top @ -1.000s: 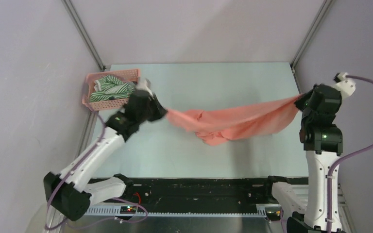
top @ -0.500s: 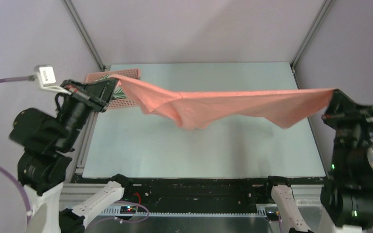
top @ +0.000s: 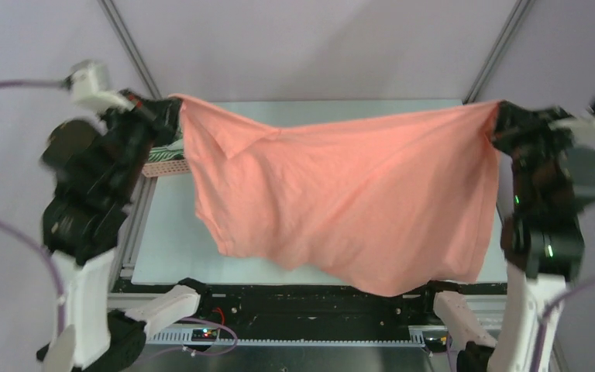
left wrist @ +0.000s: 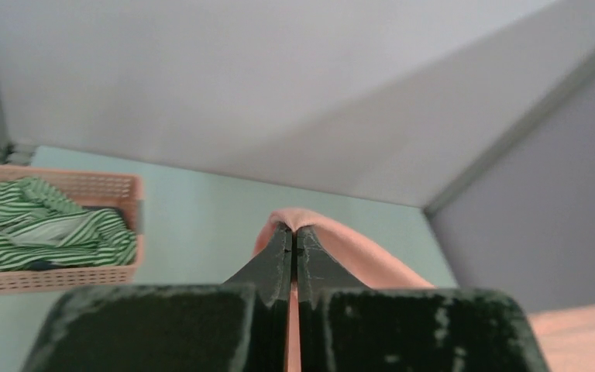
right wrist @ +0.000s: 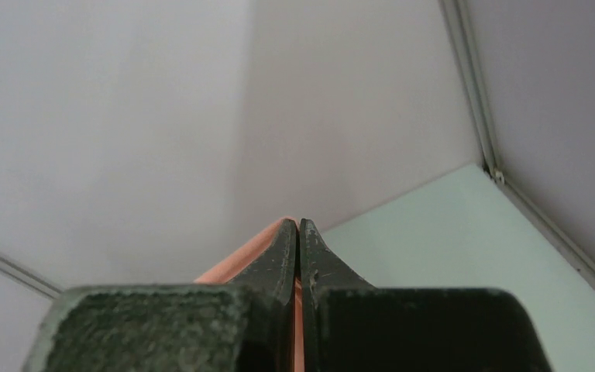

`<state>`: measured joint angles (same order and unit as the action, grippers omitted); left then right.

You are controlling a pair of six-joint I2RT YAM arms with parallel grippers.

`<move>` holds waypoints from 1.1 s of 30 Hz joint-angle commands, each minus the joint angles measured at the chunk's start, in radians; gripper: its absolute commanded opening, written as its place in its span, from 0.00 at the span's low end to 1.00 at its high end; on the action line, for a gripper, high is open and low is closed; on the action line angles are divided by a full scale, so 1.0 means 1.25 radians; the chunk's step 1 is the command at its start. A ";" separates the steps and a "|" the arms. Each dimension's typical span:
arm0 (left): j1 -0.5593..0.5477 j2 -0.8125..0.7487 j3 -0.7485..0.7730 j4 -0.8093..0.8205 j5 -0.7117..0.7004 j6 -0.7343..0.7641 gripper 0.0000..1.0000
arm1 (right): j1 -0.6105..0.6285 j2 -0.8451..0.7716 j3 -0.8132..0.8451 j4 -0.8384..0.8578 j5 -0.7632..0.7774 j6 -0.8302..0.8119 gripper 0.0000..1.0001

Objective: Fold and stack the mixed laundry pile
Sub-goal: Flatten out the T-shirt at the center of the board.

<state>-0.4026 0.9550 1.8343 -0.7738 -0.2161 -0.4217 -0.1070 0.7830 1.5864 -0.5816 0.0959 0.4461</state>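
Note:
The salmon-pink shirt (top: 341, 201) hangs spread wide in the air between both arms, high above the table. My left gripper (top: 177, 105) is shut on its upper left corner, and pink cloth (left wrist: 333, 236) shows pinched between the fingers in the left wrist view. My right gripper (top: 497, 112) is shut on the upper right corner, with a strip of the shirt (right wrist: 240, 260) beside its fingers. The green-and-white striped garment (left wrist: 42, 229) lies in the pink basket (left wrist: 54, 279). The dark navy-grey garment is mostly hidden.
The pink lattice basket (top: 163, 164) sits at the table's far left, mostly hidden behind the left arm and shirt. The pale green table (top: 163, 240) shows below the cloth. Grey walls and metal corner posts (top: 128, 46) close in the sides and back.
Both arms have risen and drawn toward the camera, lifting the pink shirt off the table. It went from a sagging bunched strip to a wide hanging sheet.

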 commanded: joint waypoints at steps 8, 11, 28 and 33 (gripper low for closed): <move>0.200 0.577 0.373 0.059 0.033 0.043 0.00 | -0.013 0.449 0.062 0.375 -0.049 -0.077 0.00; 0.248 0.701 0.581 0.064 0.112 -0.047 0.00 | -0.025 0.560 0.168 0.396 -0.096 -0.084 0.00; 0.278 0.261 0.094 0.248 0.345 -0.110 0.00 | -0.032 0.334 0.087 0.305 -0.087 -0.206 0.00; 0.213 -0.001 -0.395 0.249 0.348 -0.113 0.00 | -0.032 0.125 -0.250 0.203 -0.031 -0.122 0.00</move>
<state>-0.0818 1.0691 1.7035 -0.4320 0.1848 -0.5678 -0.1410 1.0470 1.4822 -0.2241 -0.0181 0.2337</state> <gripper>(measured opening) 0.011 0.010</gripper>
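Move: The T-shirt is already pinched by both hands and hangs between them, its middle about 27 cm right of the left hand and 28 cm left of the right, some 20 below and 7 back. From the left hand the board's centre is roughly 25 cm ahead, 24 right and 54 below; from the right, 26 ahead and 31 left. The laundry basket is about 36 cm ahead of the left hand, 17 to its left and 50 below. The T-shirt is flung out over the board: both hands, still pinching its edge, swing forward about 30 cm together, dipping some 10 cm as the wrists tip down nearly 20 degrees. Then they whip back about 20 cm, rising some 15 cm and tipping up again before starting to drop. The fingers stay shut. ##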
